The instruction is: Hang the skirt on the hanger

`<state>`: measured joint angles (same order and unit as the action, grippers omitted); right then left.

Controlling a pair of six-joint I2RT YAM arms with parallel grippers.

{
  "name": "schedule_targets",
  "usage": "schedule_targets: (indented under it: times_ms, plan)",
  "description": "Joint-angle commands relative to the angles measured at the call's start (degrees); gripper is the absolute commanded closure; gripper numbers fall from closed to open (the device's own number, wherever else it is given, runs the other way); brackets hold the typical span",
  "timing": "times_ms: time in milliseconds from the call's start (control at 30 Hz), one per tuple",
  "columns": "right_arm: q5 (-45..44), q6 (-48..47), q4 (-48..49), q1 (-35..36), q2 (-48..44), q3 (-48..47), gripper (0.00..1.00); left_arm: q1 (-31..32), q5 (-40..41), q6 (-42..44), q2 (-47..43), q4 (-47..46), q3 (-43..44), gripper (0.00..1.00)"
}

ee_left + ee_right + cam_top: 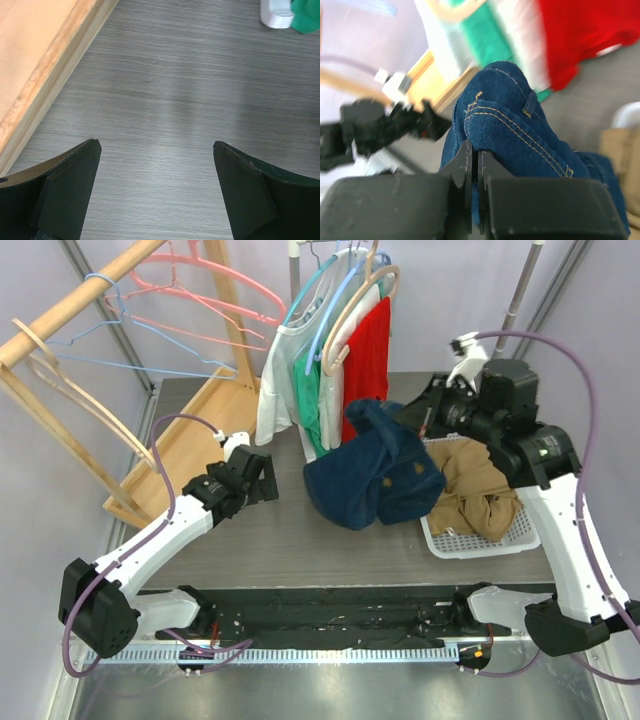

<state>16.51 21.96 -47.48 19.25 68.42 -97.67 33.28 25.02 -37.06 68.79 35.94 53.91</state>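
Note:
The skirt (pixel 375 475) is dark blue denim with yellow stitching. It hangs bunched above the table's middle, its lower folds near the tabletop. My right gripper (pixel 412 416) is shut on an upper fold of it; in the right wrist view the skirt (pixel 520 125) bulges over the right gripper (pixel 475 150), whose jaws pinch the cloth. Empty hangers, pink (pixel 200 285), blue (pixel 150 340) and wooden (pixel 70 390), hang on the wooden rack at the left. My left gripper (pixel 265 475) is open and empty, low over bare table, left of the skirt, as the left wrist view of the left gripper (pixel 156 145) confirms.
A rail at the back holds white, green and red garments (pixel 330 370) on hangers. A white basket (pixel 480 543) with tan clothing (pixel 480 490) sits at the right. The wooden rack's base (pixel 35 65) lies just left of my left gripper; the rail's white foot (pixel 275 15) is ahead.

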Motion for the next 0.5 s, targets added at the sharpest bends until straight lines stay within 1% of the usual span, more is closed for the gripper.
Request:
schedule_targets:
  times_ms: [0, 100, 167, 267, 300, 367, 433, 467]
  plan:
    - [7.31, 1.42, 11.18, 7.88, 1.18, 4.58, 0.99, 0.21, 4.34, -1.17, -0.33, 2.90, 2.08, 0.00]
    - [3.63, 1.34, 13.99, 13.96, 4.95, 8.01, 0.99, 0.21, 7.31, -2.93, -0.15, 5.09, 2.08, 0.00]
    - [1.16, 2.30, 14.00, 14.59, 8.72, 10.55, 0.99, 0.12, 8.47, -4.16, -0.06, 6.50, 1.99, 0.00]
    - [-6.64, 4.49, 14.17, 14.68, 12.86, 15.12, 0.99, 0.21, 9.70, -5.04, 0.02, 7.47, 1.29, 0.00]
    - [-9.80, 4.76, 14.26, 14.59, 13.75, 16.10, 0.99, 0.12, 9.61, -5.22, 0.02, 7.65, 1.02, 0.00]
    - [-19.02, 5.73, 13.12, 14.59, 15.68, 18.03, 0.96, 0.12, 9.18, -5.74, 0.02, 7.56, 0.50, 0.00]
    - [-21.95, 5.64, 11.46, 14.59, 18.23, 18.39, 0.96, 0.12, 7.43, -5.66, 0.02, 6.69, -0.21, 0.00]
    - [-21.18, 5.29, 11.01, 14.68, 18.85, 18.39, 0.97, 0.12, 6.46, -5.05, 0.02, 6.07, -0.38, 0.00]
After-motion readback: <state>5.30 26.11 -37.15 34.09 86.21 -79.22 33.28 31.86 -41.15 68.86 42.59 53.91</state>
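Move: The right hand, high up with the skirt's waistband in its shut fingers, is bound for the bare table in the middle: about 10 cm to its left, 2 cm back and some 40 cm below. The basket stands roughly 18 cm to this hand's right and 1 cm ahead; the hanging red garment is some 18 cm ahead, 5 cm left, lower than the hand. From the left hand, that bare spot lies about 20 cm right, 2 cm back and 14 cm down. Still pinching the waistband, the right hand brings the skirt down some 20 cm onto the bare table, first swinging left about 10 cm, then dropping faster and reaching about 5 cm forward. The fingers tip some 25 degrees downward and stay shut. The open left hand shifts about 3 cm left and slightly back, away from the landing place. ##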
